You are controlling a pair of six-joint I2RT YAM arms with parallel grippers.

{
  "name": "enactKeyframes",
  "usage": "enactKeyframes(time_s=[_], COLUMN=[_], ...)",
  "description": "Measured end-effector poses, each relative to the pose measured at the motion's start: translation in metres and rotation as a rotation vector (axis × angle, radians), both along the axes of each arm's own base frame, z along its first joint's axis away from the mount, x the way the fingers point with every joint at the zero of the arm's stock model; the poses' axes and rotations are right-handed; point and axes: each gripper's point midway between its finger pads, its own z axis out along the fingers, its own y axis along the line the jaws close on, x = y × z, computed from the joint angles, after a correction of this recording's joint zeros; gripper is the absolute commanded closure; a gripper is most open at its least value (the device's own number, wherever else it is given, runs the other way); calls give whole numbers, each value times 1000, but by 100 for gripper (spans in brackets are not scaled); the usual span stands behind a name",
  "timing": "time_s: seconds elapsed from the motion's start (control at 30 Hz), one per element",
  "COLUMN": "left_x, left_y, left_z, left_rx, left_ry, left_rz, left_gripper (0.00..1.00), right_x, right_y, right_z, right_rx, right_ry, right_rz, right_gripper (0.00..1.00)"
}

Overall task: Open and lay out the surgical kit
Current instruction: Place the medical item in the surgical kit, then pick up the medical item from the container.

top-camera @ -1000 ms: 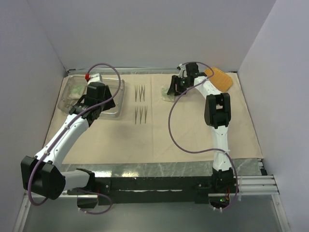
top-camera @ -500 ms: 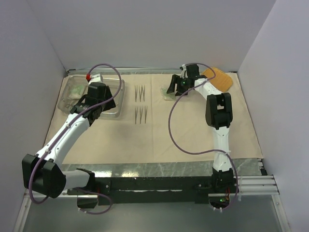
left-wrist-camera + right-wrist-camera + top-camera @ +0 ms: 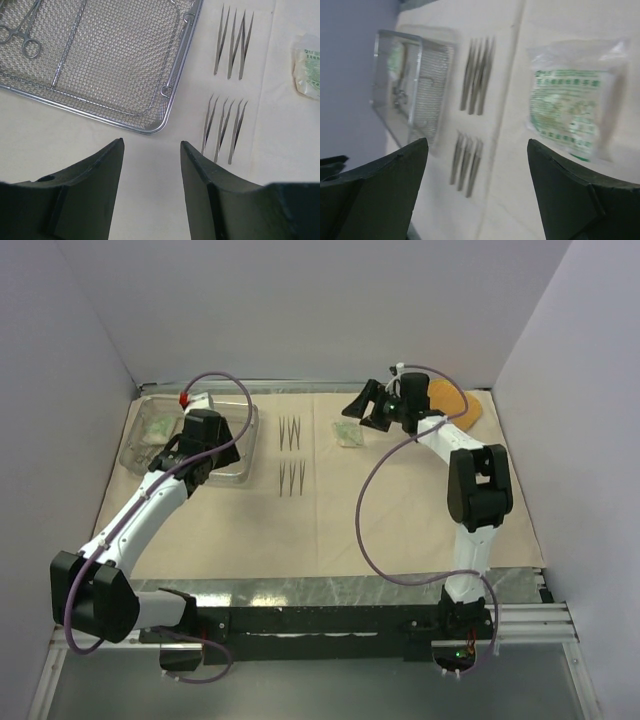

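Note:
The beige wrapping cloth (image 3: 400, 510) lies spread flat over the table. On its back left stands the steel wire-mesh tray (image 3: 160, 435) (image 3: 100, 60), with ring-handled forceps (image 3: 22, 35) and something greenish (image 3: 155, 428) inside. Two rows of three tweezers (image 3: 290, 432) (image 3: 291, 478) (image 3: 224, 127) lie right of the tray. A green-white packet (image 3: 347, 432) (image 3: 570, 107) rests flat beside them. My left gripper (image 3: 215, 462) (image 3: 151, 142) hovers open and empty by the tray's near right corner. My right gripper (image 3: 362, 408) (image 3: 477, 141) hangs wide open and empty above the packet.
An orange woven pad (image 3: 452, 402) lies at the back right, behind the right arm. Grey walls close in the back and both sides. Purple cables loop over both arms. Bare cloth (image 3: 330, 530) stretches across the near half.
My right gripper opened wider and lifted almost straight up, leaving the packet on the cloth. The left arm has hardly moved.

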Motion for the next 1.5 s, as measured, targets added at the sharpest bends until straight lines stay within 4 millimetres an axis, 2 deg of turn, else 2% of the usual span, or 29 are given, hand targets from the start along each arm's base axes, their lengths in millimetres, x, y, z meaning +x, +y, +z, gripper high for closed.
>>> enactKeyframes(time_s=[0.17,0.37,0.73,0.93,1.1,1.23,1.37,1.5], left_x=[1,1,1,1,1,2,11,27], left_y=[0,0,2,1,0,4,20,49], left_z=[0,0,0,0,0,0,2,5], left_rx=[-4,-4,-5,-7,-10,-15,-22,-32], left_ry=[-2,-2,-2,-2,-1,0,-1,-9], left_rz=[-3,-2,2,0,-3,5,48,123], left_gripper=[45,45,45,45,45,45,45,45], right_x=[-3,0,-3,-7,-12,-19,-29,-49], right_y=[28,51,51,52,55,54,48,35], right_z=[-6,-29,-70,-75,-70,-55,-19,24], right_rx=[158,249,304,315,327,318,246,142], right_ry=[38,95,173,186,191,185,126,35], right_rz=[39,50,9,17,45,61,84,80], right_gripper=[11,11,10,10,10,9,9,9])
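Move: The medical item, a clear pack with green contents, lies on the cloth about 10 cm below the right hand, some 3 cm to its left and 2 cm ahead. The far tweezers lie about 21 cm left and 1 cm ahead of that hand, the near tweezers 19 cm left and 14 cm back. From the left hand, the second green pack in the tray is roughly 18 cm ahead, 25 cm left and 13 cm below; the tray's middle is 15 cm ahead, 15 cm left and 14 cm below. Over the already released medical item the right hand, fingers staying wide open, swings about 5 cm left and sinks some 7 cm close to it, its left side tilting up roughly 20 degrees; contact can't be seen. After a short hover it climbs about 10 cm and draws back towards its base, levelling out. Late on, the left hand, still part-open, sets off left and a little forward over the tray towards the second pack. ##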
